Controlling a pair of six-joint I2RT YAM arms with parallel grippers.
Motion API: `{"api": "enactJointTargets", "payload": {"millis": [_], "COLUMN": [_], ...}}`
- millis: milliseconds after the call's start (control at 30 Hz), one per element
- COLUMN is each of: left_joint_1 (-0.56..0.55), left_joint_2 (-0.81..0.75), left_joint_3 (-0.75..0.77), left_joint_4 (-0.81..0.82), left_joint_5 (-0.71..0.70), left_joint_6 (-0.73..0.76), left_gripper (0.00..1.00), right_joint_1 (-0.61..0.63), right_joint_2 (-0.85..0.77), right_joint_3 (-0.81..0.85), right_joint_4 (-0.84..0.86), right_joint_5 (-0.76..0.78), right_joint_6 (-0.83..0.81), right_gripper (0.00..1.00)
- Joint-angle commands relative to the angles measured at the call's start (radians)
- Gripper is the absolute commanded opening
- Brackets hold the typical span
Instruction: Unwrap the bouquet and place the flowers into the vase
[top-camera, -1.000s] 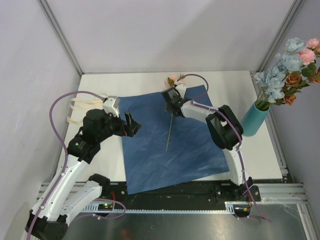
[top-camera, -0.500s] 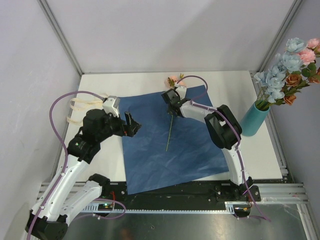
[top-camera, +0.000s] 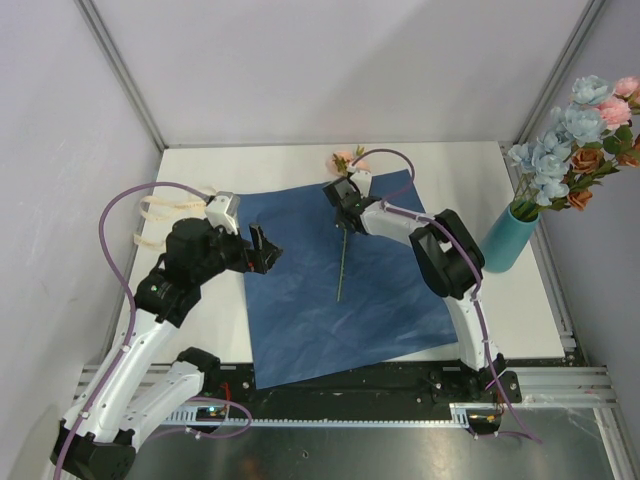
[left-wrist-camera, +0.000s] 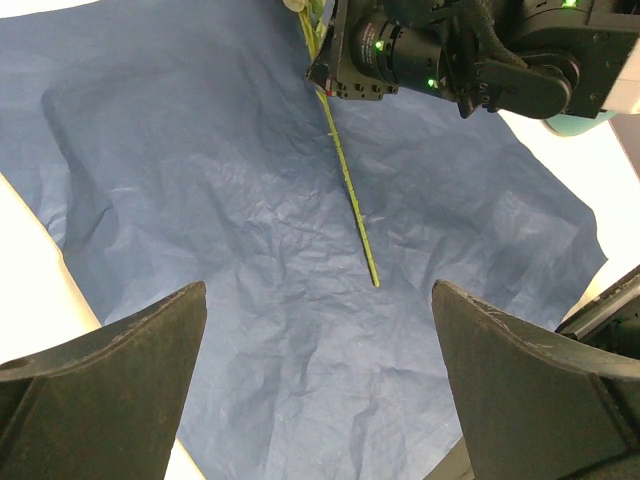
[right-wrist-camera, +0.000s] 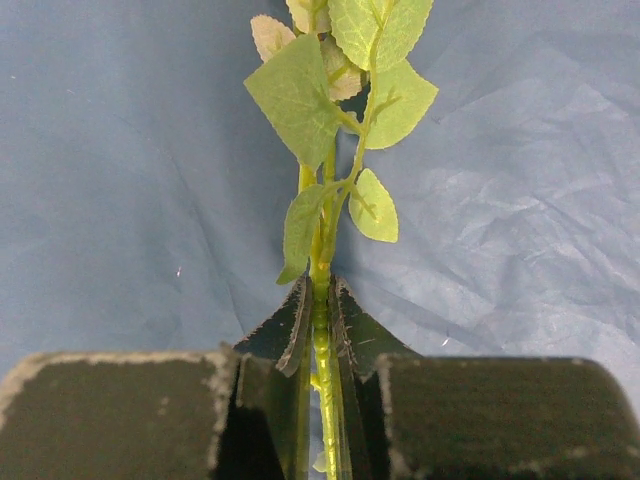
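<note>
The bouquet's blue paper lies spread flat on the white table. One flower lies on it, its green stem pointing toward me and its pink bloom past the paper's far edge. My right gripper is shut on that stem just below the leaves, its fingertips pressed against it on both sides. My left gripper hovers open over the paper's left side, and its fingers have nothing between them. The teal vase stands at the right with several flowers in it.
A cream ribbon lies on the table to the left of the paper, behind my left arm. Metal frame posts and grey walls close in the back and sides. The vase stands close to the right table edge.
The right gripper's jaws have closed on the flower stem. The stem's near end has shifted slightly to the right. The left arm has not moved.
</note>
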Motion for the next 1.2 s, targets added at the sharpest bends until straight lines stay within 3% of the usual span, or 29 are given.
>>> {"api": "enactJointTargets", "payload": {"millis": [0, 467, 767, 900, 1167], "left_joint_1": [0.006, 0.006, 0.006, 0.006, 0.006], "left_joint_2": [-0.006, 0.000, 0.000, 0.000, 0.002], "left_joint_3": [-0.001, -0.001, -0.003, -0.003, -0.003], "left_joint_4": [0.010, 0.010, 0.010, 0.010, 0.010], "left_joint_5": [0.006, 0.003, 0.002, 0.001, 0.000], "left_joint_6": [0.017, 0.017, 0.018, 0.018, 0.018], "left_gripper": [0.99, 0.99, 0.99, 0.99, 0.99], "right_joint_1": [0.007, 0.035, 0.037, -0.016, -0.255], "right_joint_2": [-0.128, -0.537, -0.853, -1.010, -1.294], "right_joint_3": [-0.011, -0.215, -0.366, -0.451, -0.631], "right_joint_4": [0.076, 0.318, 0.481, 0.561, 0.710], "right_joint_5": [0.050, 0.094, 0.105, -0.027, -0.343], "right_joint_6": [-0.035, -0.207, -0.449, -0.566, -0.666], "right_gripper": [0.00, 0.00, 0.00, 0.00, 0.00]}}
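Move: I still pinch the last pink flowers by their stem just above the sheet. The vase they are going to stands about 37 cm to the right of this hand and 9 cm nearer me, its middle some 8 cm higher. Their blossoms lie about 16 cm straight ahead; the blooms already in the vase spread level with the hand, roughly 44 cm right and 33 cm up. From my left hand the vase is about 54 cm right, 13 cm ahead and 13 cm lower. Keeping the stem pinched, my right hand takes the pink flowers up off the blue sheet, about 40 cm, starting almost straight up and then swinging right, sideways nearer the vase, and back as it climbs. On the way I tip the wrist up by some 60 degrees, so the fingers go from slanting down to pointing slightly upward and the stem swings upright. ##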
